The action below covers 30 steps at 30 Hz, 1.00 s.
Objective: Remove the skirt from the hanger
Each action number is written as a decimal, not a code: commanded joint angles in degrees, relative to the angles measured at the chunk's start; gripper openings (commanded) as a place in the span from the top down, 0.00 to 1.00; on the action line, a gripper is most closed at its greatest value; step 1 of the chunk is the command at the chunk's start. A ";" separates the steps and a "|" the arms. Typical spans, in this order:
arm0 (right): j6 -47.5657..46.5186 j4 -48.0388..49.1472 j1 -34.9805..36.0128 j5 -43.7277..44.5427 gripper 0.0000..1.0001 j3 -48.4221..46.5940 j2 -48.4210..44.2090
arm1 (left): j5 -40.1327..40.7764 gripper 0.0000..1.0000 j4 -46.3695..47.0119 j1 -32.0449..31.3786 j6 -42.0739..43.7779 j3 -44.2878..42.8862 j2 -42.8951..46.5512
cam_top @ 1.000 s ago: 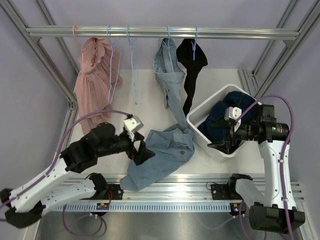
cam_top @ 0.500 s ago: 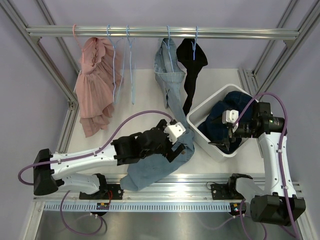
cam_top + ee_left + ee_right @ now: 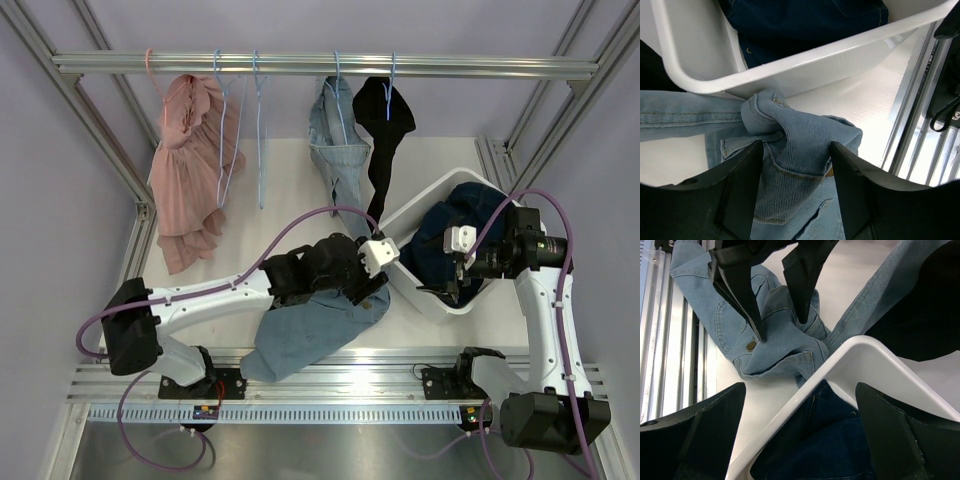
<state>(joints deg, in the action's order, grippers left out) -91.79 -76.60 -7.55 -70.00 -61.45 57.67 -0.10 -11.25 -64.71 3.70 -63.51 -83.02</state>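
The light blue denim skirt (image 3: pixel 310 335) hangs by its upper part from a blue hanger (image 3: pixel 337 85) on the rail and trails down onto the table. My left gripper (image 3: pixel 372 288) is low over it, right beside the white bin (image 3: pixel 400 215). In the left wrist view my left gripper (image 3: pixel 794 147) has its jaws closing around a bunched fold of the skirt (image 3: pixel 790 135). The right wrist view shows the closing jaws from the side. My right gripper (image 3: pixel 800 385) stands open over the bin's rim (image 3: pixel 850 347), holding nothing.
Dark blue denim (image 3: pixel 470 205) fills the bin. On the rail (image 3: pixel 320 65) hang a pink garment (image 3: pixel 190 160), two empty blue hangers (image 3: pixel 262 130) and a black garment (image 3: pixel 385 130). Slanted frame posts flank the table. Aluminium rails (image 3: pixel 340 385) run along the near edge.
My left arm swept right across the table to the skirt's fold beside the bin, and its jaws narrowed round the fold. The right arm barely moved.
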 commanded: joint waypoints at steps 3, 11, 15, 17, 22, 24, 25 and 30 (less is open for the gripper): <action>-3.40 -16.13 0.08 -1.37 0.01 -0.51 0.60 | -5.26 0.61 0.17 1.60 1.48 -2.76 -0.91; 8.17 -5.08 11.81 1.78 0.03 -1.13 0.69 | -4.73 1.00 -4.57 1.95 2.36 -5.48 2.06; 28.10 11.09 20.53 6.36 0.01 -1.12 -0.37 | -6.40 1.00 -5.28 1.87 1.75 -8.29 6.45; 31.65 16.46 22.66 6.72 0.01 -2.09 0.69 | -6.84 1.00 -5.98 1.69 1.48 -9.96 8.04; 40.01 21.56 28.19 5.23 0.01 -7.01 5.16 | -9.13 1.00 -6.60 0.99 0.08 -17.34 11.74; 45.45 26.21 29.95 3.47 0.00 -7.19 5.52 | -10.27 1.00 -6.51 0.72 -0.45 -21.02 12.01; 47.12 27.98 30.57 2.94 0.01 -7.19 5.52 | -10.71 1.00 -6.51 0.64 -0.63 -22.26 11.92; 61.71 39.57 32.33 -1.54 0.00 -6.40 6.05 | -13.52 1.00 -3.27 0.64 -2.47 -29.21 10.87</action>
<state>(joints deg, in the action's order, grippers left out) -42.15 -47.57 23.79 -67.40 -66.37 63.46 -9.28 -23.35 -63.70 3.07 -87.26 -73.12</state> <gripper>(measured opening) 0.993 0.054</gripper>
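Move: The light-blue skirt's bunched waist is almost between the left hand's fingers, about 2 cm below; the hanging jeans' leg ends against it, some 8 cm ahead of the hand and 1 cm to its right. The white bin's middle is roughly 22 cm right and 11 cm ahead. From the right hand, the waist lies about 14 cm left, 4 cm back and 9 cm down, while the bin's middle is some 6 cm right, 5 cm ahead and 9 cm down. The left fingers, half open, sink a touch and shut on the skirt's waist, pinching the denim, then hoist it about 22 cm while tilting up some 20 degrees towards level. The right hand, kept wide open, first swings left and back, then goes on left and a little up, about 11 cm left in all, towards the raised skirt, turning slightly counter-clockwise. ##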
